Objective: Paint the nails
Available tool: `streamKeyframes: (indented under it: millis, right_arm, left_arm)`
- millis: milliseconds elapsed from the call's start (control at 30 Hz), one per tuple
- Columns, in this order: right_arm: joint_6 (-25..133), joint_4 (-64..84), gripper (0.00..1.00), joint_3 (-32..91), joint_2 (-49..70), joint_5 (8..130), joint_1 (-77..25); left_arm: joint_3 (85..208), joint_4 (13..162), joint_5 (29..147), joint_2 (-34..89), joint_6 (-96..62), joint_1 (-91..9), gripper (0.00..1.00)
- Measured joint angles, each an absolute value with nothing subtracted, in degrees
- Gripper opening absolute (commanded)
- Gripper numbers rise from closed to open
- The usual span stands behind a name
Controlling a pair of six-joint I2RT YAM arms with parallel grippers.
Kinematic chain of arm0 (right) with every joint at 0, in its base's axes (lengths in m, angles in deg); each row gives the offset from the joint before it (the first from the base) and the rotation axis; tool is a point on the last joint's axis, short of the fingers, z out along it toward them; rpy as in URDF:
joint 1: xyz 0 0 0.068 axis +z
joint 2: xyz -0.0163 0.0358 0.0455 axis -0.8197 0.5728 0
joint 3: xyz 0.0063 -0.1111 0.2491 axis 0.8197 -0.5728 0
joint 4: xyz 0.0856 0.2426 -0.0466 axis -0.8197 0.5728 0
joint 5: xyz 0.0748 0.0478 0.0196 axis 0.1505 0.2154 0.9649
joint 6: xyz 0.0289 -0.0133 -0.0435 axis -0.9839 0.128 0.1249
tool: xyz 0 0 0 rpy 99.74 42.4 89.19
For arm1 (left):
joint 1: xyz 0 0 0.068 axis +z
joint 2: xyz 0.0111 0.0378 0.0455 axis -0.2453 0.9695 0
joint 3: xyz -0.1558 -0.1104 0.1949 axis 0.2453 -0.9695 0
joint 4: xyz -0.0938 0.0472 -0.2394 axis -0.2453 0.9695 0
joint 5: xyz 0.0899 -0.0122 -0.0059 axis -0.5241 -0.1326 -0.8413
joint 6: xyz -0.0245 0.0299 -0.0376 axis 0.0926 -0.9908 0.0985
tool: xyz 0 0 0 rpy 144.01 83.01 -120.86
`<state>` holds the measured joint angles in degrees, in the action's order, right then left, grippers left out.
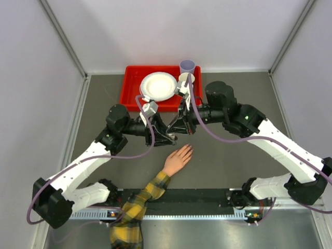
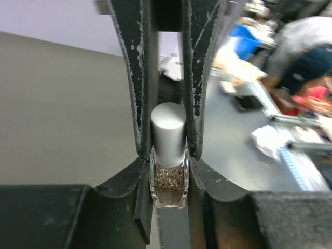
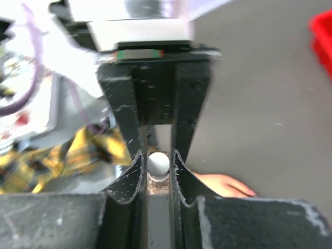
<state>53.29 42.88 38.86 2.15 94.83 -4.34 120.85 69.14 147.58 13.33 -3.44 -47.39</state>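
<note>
The pale mannequin hand (image 1: 178, 158) lies palm down on the grey table, its nails (image 1: 189, 149) at the fingertips pointing up and right. Its arm wears a yellow-and-black plaid sleeve (image 1: 139, 206). My two grippers meet tip to tip just above the hand. My left gripper (image 1: 167, 136) is shut on a small clear bottle of glitter polish (image 2: 168, 185). My right gripper (image 1: 180, 128) is shut on its silver cap (image 2: 168, 132). In the right wrist view my right gripper (image 3: 158, 166) pinches the cap (image 3: 158, 163), with the hand (image 3: 224, 184) and sleeve (image 3: 67, 155) beyond.
A red tray (image 1: 134, 83) at the back holds a white plate (image 1: 158, 85). A purple cup (image 1: 187, 66) and a white cup (image 1: 185, 78) stand at its right end. A black rail (image 1: 207, 199) runs along the near edge.
</note>
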Motion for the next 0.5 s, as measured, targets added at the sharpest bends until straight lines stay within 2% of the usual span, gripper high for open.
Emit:
streamKeyframes:
  millis: [100,300,400,467,500]
  right_arm:
    - [51.06,40.24,0.0,36.84,1.3,86.2,-3.36]
    - [40.94,36.17,0.0,33.89,2.02,46.77,8.62]
    - [35.08,35.49,0.0,34.92,5.73,34.55,13.74]
    - [32.54,35.84,0.0,35.29,6.89,30.94,14.65]
    - [31.78,36.24,0.11,35.6,7.29,29.78,14.9]
  left_arm:
    - [122.03,77.42,137.48,11.63,-9.69,-47.54,0.0]
    - [122.1,88.74,119.36,7.98,-17.75,-48.52,0.0]
    - [121.7,92.0,114.16,6.32,-19.44,-48.57,0.0]
    - [121.27,92.66,112.91,6.03,-20.05,-48.57,0.0]
    - [121.16,92.66,112.89,6.03,-20.29,-48.57,0.0]
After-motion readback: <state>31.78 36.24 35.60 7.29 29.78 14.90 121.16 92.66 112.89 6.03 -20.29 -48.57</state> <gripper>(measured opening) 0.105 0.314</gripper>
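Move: The white cap stands upright on the glitter bottle held in the left fingers, about 3 cm above the left hand point. The right fingers are already closed on the cap, with the bottle some 4 cm below their hand point. The mannequin hand lies on the table almost underneath, roughly 29 cm below the left hand, 2 cm ahead and 3 cm to the right. The red tray's middle is about 40 cm ahead of the left hand and 3 cm to its left. Cap and bottle are twisted against each other: the right hand, keeping its pinch on the cap, turns clockwise by about 50 degrees, while the left, still gripping the bottle, turns counter-clockwise by some 35. Together both hands carry the pair roughly 7 cm forward towards the tray, sinking nearly 4 cm and easing a little left. ##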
